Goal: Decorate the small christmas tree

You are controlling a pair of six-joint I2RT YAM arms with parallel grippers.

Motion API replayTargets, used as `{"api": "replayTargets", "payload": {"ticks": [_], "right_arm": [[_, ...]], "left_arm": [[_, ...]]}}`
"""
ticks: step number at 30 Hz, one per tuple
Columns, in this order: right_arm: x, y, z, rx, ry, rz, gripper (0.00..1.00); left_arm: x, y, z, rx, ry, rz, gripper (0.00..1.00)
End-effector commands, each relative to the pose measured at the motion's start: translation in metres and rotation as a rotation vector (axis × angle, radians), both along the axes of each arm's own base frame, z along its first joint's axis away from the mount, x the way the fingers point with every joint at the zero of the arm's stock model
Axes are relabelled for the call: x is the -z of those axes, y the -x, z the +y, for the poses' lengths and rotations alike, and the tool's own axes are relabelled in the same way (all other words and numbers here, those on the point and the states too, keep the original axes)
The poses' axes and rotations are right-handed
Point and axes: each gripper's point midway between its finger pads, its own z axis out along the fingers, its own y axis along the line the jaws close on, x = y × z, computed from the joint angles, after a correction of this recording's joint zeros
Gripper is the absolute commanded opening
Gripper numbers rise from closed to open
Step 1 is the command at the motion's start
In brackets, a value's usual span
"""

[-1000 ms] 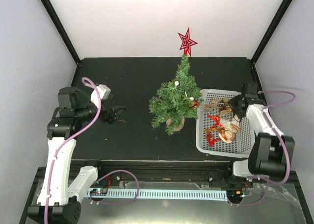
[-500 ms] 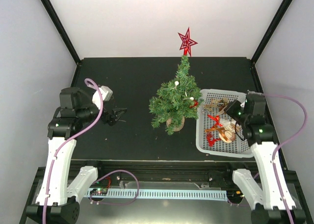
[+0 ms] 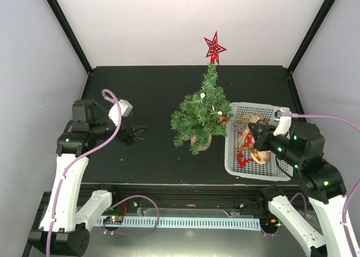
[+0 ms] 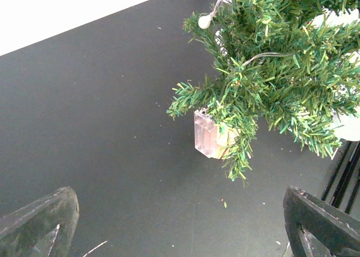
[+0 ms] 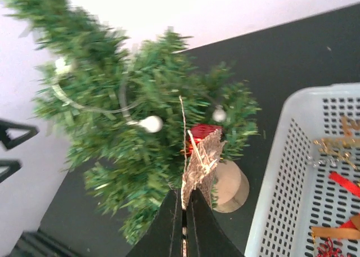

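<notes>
The small christmas tree [image 3: 199,115] stands mid-table on a tan wooden base [image 5: 232,186], topped by a red star [image 3: 214,48]. It carries white light bulbs [image 5: 151,123] on a wire and a red ornament [image 5: 203,134]. My right gripper [image 5: 184,207] is shut on a brown burlap ornament [image 5: 203,158] with a string loop, held just right of the tree's lower branches; from above that gripper [image 3: 251,131] hangs over the basket's middle. My left gripper [image 3: 136,134] is open and empty, left of the tree, with its fingers [image 4: 39,223] wide apart.
A white perforated basket [image 3: 277,170] at the right holds several red and wooden ornaments [image 3: 247,150]. A clear plastic box [image 4: 211,134] sits under the tree's branches. Black frame posts and white walls enclose the dark table [image 3: 146,94].
The right arm has risen and swung left, carrying the burlap ornament out of the basket toward the tree. The left gripper has barely moved, still open.
</notes>
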Motion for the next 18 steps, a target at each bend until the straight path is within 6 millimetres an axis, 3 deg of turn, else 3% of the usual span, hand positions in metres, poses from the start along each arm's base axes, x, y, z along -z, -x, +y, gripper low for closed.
{"api": "replayTargets", "payload": {"ticks": [1, 7, 13, 18], "right_arm": [[-0.019, 0.023, 0.014, -0.160, 0.104, -0.043, 0.01], [-0.043, 0.024, 0.028, -0.261, 0.200, -0.077, 0.01], [-0.084, 0.006, 0.047, -0.291, 0.256, -0.152, 0.01], [-0.116, 0.003, 0.084, -0.360, 0.344, -0.213, 0.01]], "left_arm": [[-0.010, -0.001, 0.000, 0.004, -0.019, -0.022, 0.99], [-0.009, -0.002, 0.000, 0.003, -0.024, -0.014, 0.99], [-0.008, -0.001, 0.000, 0.002, -0.027, -0.014, 0.99], [-0.007, -0.002, -0.001, 0.006, -0.029, -0.012, 0.99]]}}
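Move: The tree I am carrying the gold ribbon ornament to has its middle about 14 cm ahead of my right hand, 15 cm to its left and roughly 9 cm lower. Its red star stands over it, some 20 cm above this hand. The basket's middle is about 12 cm ahead, 8 cm to the right and 29 cm below. From my left hand the tree's middle lies roughly 10 cm ahead, 21 cm to the right and 6 cm down. I keep the gold ribbon ornament pinched in my shut right fingers and lift it about 10 cm while swinging it some 7 cm left, away from the basket and towards the upper part of the tree. On the way I draw back about 2 cm, then ease most of that forward again, turning my hand roughly 20 degrees counter-clockwise and rolling its left side down. ##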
